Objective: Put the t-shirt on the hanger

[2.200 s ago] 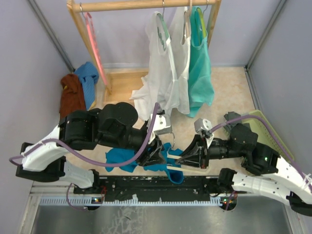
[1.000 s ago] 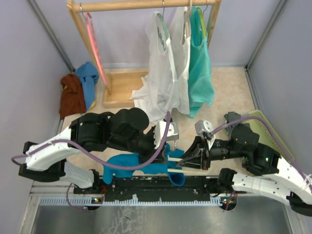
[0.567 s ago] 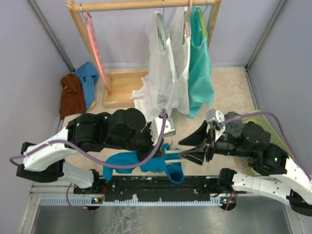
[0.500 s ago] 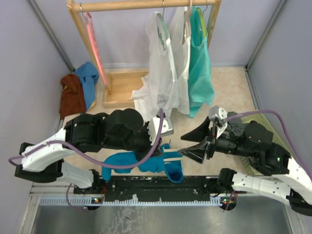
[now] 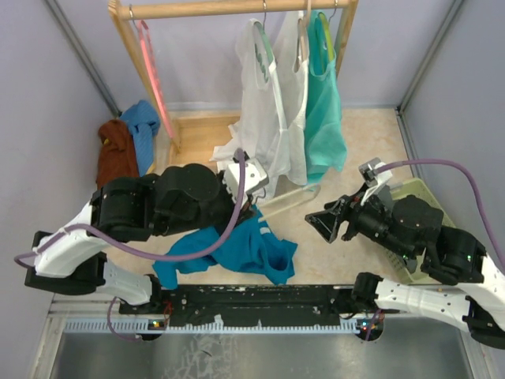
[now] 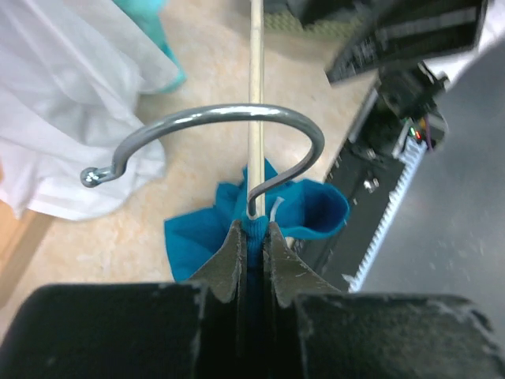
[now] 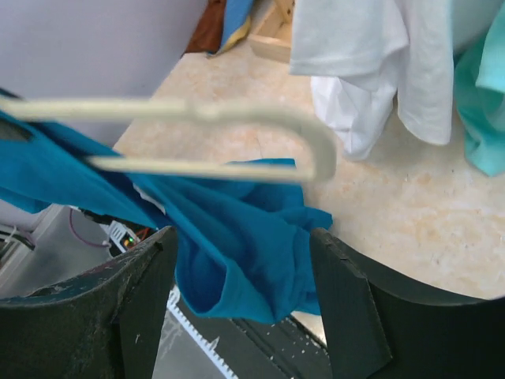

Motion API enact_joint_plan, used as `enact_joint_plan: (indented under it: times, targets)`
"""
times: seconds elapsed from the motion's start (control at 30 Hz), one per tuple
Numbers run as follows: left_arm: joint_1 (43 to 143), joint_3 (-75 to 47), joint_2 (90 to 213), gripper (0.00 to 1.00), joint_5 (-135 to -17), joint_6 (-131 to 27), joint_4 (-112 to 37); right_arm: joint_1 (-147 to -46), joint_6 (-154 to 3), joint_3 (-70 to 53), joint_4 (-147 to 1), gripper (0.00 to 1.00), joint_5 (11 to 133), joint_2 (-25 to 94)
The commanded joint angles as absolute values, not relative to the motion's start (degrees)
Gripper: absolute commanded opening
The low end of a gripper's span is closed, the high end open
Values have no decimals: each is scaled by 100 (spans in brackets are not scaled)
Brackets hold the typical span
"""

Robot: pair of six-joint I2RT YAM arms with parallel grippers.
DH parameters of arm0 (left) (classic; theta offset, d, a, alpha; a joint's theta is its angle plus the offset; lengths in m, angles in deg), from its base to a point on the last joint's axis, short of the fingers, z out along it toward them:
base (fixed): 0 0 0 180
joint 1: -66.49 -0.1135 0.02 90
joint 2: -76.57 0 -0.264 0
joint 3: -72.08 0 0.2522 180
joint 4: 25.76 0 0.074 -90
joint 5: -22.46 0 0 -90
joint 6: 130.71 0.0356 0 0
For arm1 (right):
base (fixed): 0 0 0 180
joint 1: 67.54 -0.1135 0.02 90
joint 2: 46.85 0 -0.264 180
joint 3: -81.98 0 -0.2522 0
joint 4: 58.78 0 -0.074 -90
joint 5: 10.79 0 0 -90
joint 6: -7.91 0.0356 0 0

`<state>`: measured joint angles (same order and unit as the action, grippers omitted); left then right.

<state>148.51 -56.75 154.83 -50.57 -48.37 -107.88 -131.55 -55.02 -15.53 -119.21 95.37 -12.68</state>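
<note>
My left gripper is shut on the teal t-shirt's collar and the neck of the cream hanger, just below its silver hook. In the top view the left gripper holds both up above the floor. The t-shirt hangs in a bunch under it, and one bare hanger arm sticks out to the right. My right gripper is open and empty, apart from the hanger's end. In the right wrist view the hanger lies across the top, the t-shirt draped under it.
A wooden rack at the back carries a pink hanger, white garments and a mint tank top. Brown and light blue cloths lie at the left. A green basket sits under the right arm.
My right gripper opened, let go of the hanger's end and drew back to the right. My left arm lifted the hanger and t-shirt up and back; the shirt now hangs lower and wider.
</note>
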Motion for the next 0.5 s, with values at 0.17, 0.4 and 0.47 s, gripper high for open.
enact_joint_plan:
  times: [0.17,0.4,0.47]
  targets:
    - [14814,-6891,15927,0,-3671,-4229,-10035,-13178,-4399,-2287,-11825,67,9639,-1343]
    - [14814,-7142,16049,0,-3534,-3899,-9722,-13179,-3820,-2604,-11691,67,9933,-1434]
    - [14814,-7102,16059,0,-3533,-3888,-9668,-13179,-3786,-2704,-11557,67,9930,-1425]
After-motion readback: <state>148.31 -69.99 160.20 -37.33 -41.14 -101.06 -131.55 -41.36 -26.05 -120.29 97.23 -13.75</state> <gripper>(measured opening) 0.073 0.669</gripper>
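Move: The left hand holds the hanger's neck with a fold of the T-shirt. The shirt's bulk hangs about 20 cm below it and 4 cm to its left, and the hanger's bare end lies roughly level with it, 7 cm ahead and 12 cm to the right. From the empty right hand the T-shirt's middle lies some 19 cm left, 3 cm back and 18 cm lower. The hanger's end is 6 cm ahead of that hand, 2 cm left and 3 cm higher. Still pinching the hanger's neck and shirt fabric together, the left hand lifts them about 8 cm and carries them roughly 5 cm forward, tipping its fingers up and turning somewhat counter-clockwise. The right hand, fingers staying open and touching nothing, sinks about 7 cm below the hanger towards the level of the shirt's hanging side, tilting some 15 degrees further down. ##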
